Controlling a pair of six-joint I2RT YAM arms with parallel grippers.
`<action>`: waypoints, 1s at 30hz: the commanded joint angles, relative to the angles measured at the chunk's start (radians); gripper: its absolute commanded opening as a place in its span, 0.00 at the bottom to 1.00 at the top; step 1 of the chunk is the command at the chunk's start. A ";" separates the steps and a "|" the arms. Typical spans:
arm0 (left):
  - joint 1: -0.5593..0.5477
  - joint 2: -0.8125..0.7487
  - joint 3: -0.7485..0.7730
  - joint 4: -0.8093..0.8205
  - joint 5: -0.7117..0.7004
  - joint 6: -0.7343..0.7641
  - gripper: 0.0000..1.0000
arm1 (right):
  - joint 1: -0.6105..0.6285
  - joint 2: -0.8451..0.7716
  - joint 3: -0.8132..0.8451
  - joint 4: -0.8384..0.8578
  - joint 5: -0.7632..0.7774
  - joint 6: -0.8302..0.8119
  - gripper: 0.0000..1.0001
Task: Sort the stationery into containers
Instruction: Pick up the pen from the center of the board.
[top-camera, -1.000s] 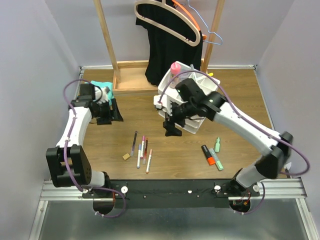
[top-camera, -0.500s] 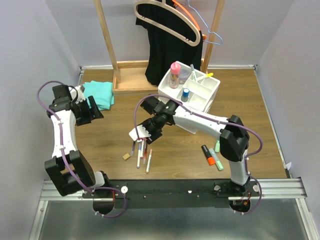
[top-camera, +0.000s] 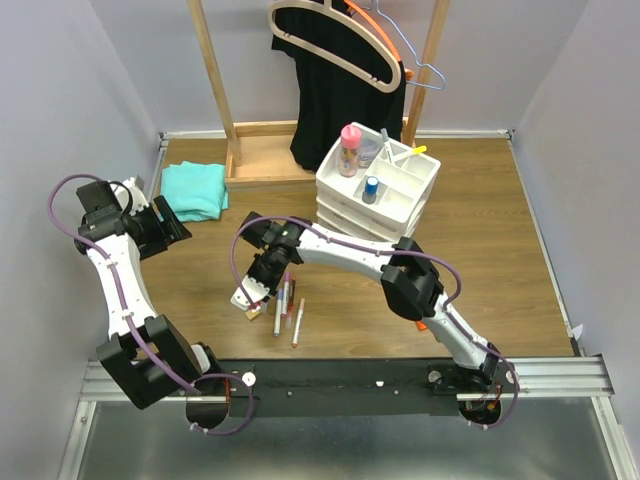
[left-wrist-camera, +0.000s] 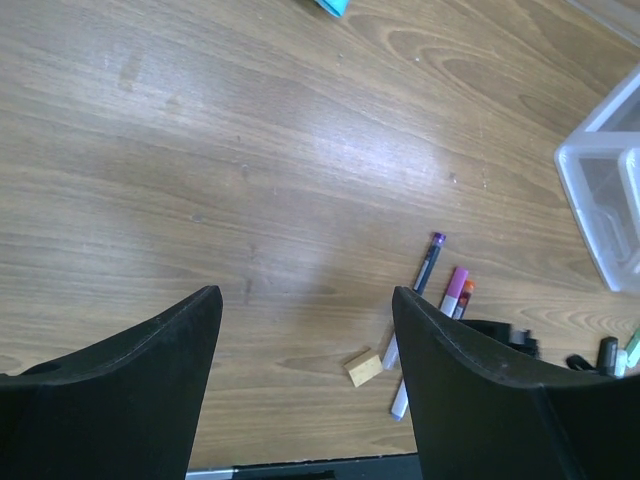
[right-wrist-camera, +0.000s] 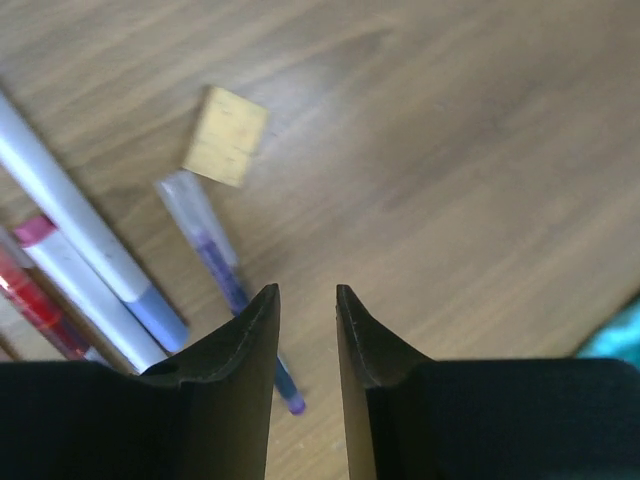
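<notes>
Several slim pens lie side by side on the wooden table, with a tan eraser cube at their left. My right gripper hangs low over them. In the right wrist view its jaws stand open by a narrow gap with nothing between them. There a purple pen runs under the left finger, and the eraser lies beyond. The white drawer organiser holds a pink-capped bottle and a blue-capped tube in its tray. My left gripper is open and empty at the far left; its view shows the eraser.
A teal folded cloth lies at the back left. The wooden rack with hangers and a black garment stands behind the organiser. The right arm stretches across the table's middle and covers the highlighters, except an orange bit.
My right arm swung from the organiser down and left to the pens, and its jaws narrowed. The left arm drew back to the left, off the teal cloth.
</notes>
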 joint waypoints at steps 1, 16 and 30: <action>0.018 -0.036 -0.031 -0.016 0.062 0.015 0.78 | 0.020 0.033 0.002 -0.131 0.012 -0.161 0.37; 0.036 -0.014 -0.066 0.017 0.108 0.004 0.78 | 0.022 0.160 0.130 -0.252 0.072 -0.192 0.40; 0.038 -0.019 -0.059 -0.006 0.209 -0.024 0.78 | 0.022 0.263 0.060 -0.535 0.249 -0.401 0.31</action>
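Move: The right hand is just above the blue pen, whose middle lies about 3 cm to its right, 1 cm back and 6 cm below. At that same level, the wooden block is about 7 cm back and 1 cm left, the blue-capped marker 7 cm back and 5 cm right, and the pink-capped marker 3 cm back and 7 cm right. From the left hand, the pen is some 21 cm right, 6 cm back and 17 cm down. The right hand sinks about 5 cm and shifts 3 cm right onto the blue pen, turning counter-clockwise, fingers staying part-open. ##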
